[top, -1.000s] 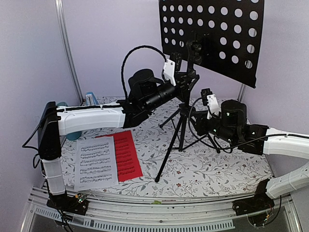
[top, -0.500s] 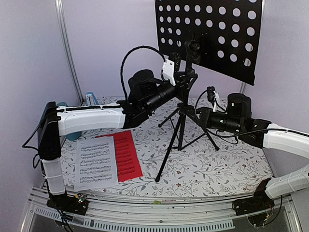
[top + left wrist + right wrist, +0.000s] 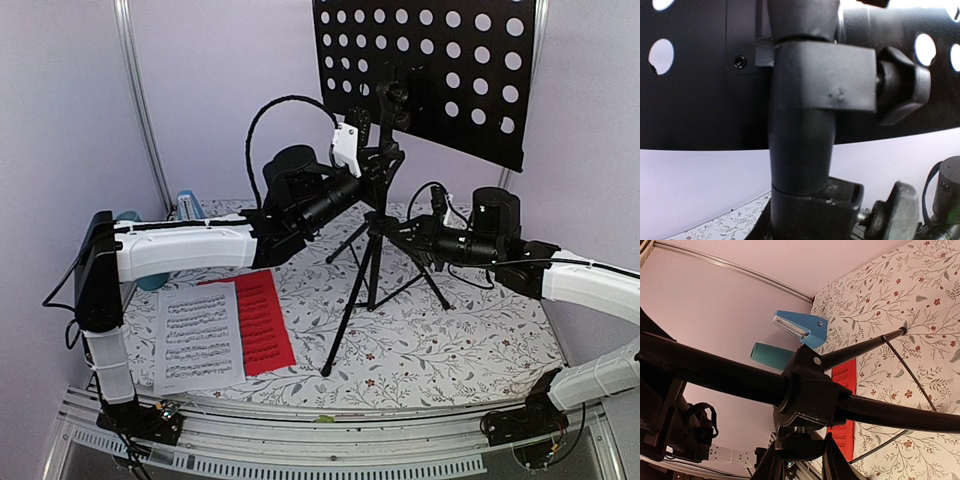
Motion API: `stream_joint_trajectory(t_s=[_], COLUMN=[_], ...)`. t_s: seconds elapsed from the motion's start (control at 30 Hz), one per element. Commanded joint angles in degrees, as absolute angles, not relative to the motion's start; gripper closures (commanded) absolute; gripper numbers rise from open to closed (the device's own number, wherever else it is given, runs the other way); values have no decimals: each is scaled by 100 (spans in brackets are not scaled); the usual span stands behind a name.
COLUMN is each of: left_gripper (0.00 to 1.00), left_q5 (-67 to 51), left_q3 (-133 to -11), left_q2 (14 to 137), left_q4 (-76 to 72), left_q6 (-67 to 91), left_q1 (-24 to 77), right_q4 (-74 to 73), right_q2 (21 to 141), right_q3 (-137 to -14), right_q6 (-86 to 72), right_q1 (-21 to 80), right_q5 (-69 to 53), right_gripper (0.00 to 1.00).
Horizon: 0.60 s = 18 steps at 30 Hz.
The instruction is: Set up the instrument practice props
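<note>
The black music stand [image 3: 372, 262] stands on its tripod mid-table, its hole-perforated desk [image 3: 430, 70] high at the back. My left gripper [image 3: 384, 162] is shut on the stand's post just under the desk. The left wrist view shows that post [image 3: 800, 150] filling the frame. My right gripper [image 3: 396, 229] is shut on the knob under the tripod's collar [image 3: 805, 390], one fingertip [image 3: 771, 466] on each side of it. The white sheet [image 3: 198, 337] and the red sheet [image 3: 265, 320] lie flat at the front left. The blue metronome [image 3: 189, 205] stands at the back left.
A teal cup [image 3: 130, 216] stands beside the metronome, mostly hidden by my left arm, and shows in the right wrist view [image 3: 771, 356]. Tripod legs [image 3: 345, 330] spread over the floral tablecloth. A metal post [image 3: 140, 110] rises at the back left.
My right wrist has rolled against the tripod's collar. The stand's desk has shifted slightly left and up. The sheets and the metronome have not moved.
</note>
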State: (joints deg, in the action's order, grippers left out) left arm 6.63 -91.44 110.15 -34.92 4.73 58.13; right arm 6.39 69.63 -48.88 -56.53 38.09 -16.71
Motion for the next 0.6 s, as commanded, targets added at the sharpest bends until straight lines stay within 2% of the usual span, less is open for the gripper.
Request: stream_joint_trajectory(t_s=[0.0, 0.1, 0.2, 0.27, 0.33, 0.47, 0.57], left_gripper=[100, 100, 100, 100, 100, 100, 100], left_q5=[926, 948, 954, 973, 995, 982, 963], left_q3=[-9094, -9113, -9139, -9161, -9195, -9275, -9321], left_q2=[10595, 10616, 10634, 10641, 10656, 10711, 10746], left_q4=[-3889, -3872, -3825, -3792, -3763, -3703, -3698], left_q6=[493, 470, 437, 408, 385, 365, 373], left_q1=[5884, 5892, 5888, 5887, 5884, 5885, 5883], right_q4=[829, 704, 567, 479, 395, 320, 417], right_q2=[6816, 6739, 6574, 6458, 6341, 6162, 6152], right_q3=[-4829, -4879, -4846, -4836, -4830, -4754, -4623], right_q6=[-6652, -6283, -5669, -5218, -4820, -3856, -3131], right_q1=[3512, 3507, 3507, 3512, 3507, 3511, 3515], right_q5=[-1431, -1213, -982, -883, -805, -650, -746], right_gripper=[100, 86, 63, 45, 32, 19, 19])
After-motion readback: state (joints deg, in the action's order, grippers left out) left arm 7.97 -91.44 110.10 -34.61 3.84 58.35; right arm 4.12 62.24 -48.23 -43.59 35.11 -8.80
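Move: My right hand still has the hub knob of the music stand's tripod between its fingertips, right at the hand point. The leg hub is roughly 3 cm to the left of it and 2 cm farther out. The upright where my left hand grips is about 14 cm above, 2 cm ahead and 3 cm left. The right leg's foot is some 17 cm right, 2 cm back and 26 cm down. From my left hand, the knob is about 14 cm below, 3 cm right and 2 cm nearer me. I open my right fingers wide to let go of the hub knob, then back off about 6 cm to the right and up, away from the hub, rolling the wrist some 15 degrees back against the turn I had just given. My left hand stays put and keeps its pinch on the upright. ##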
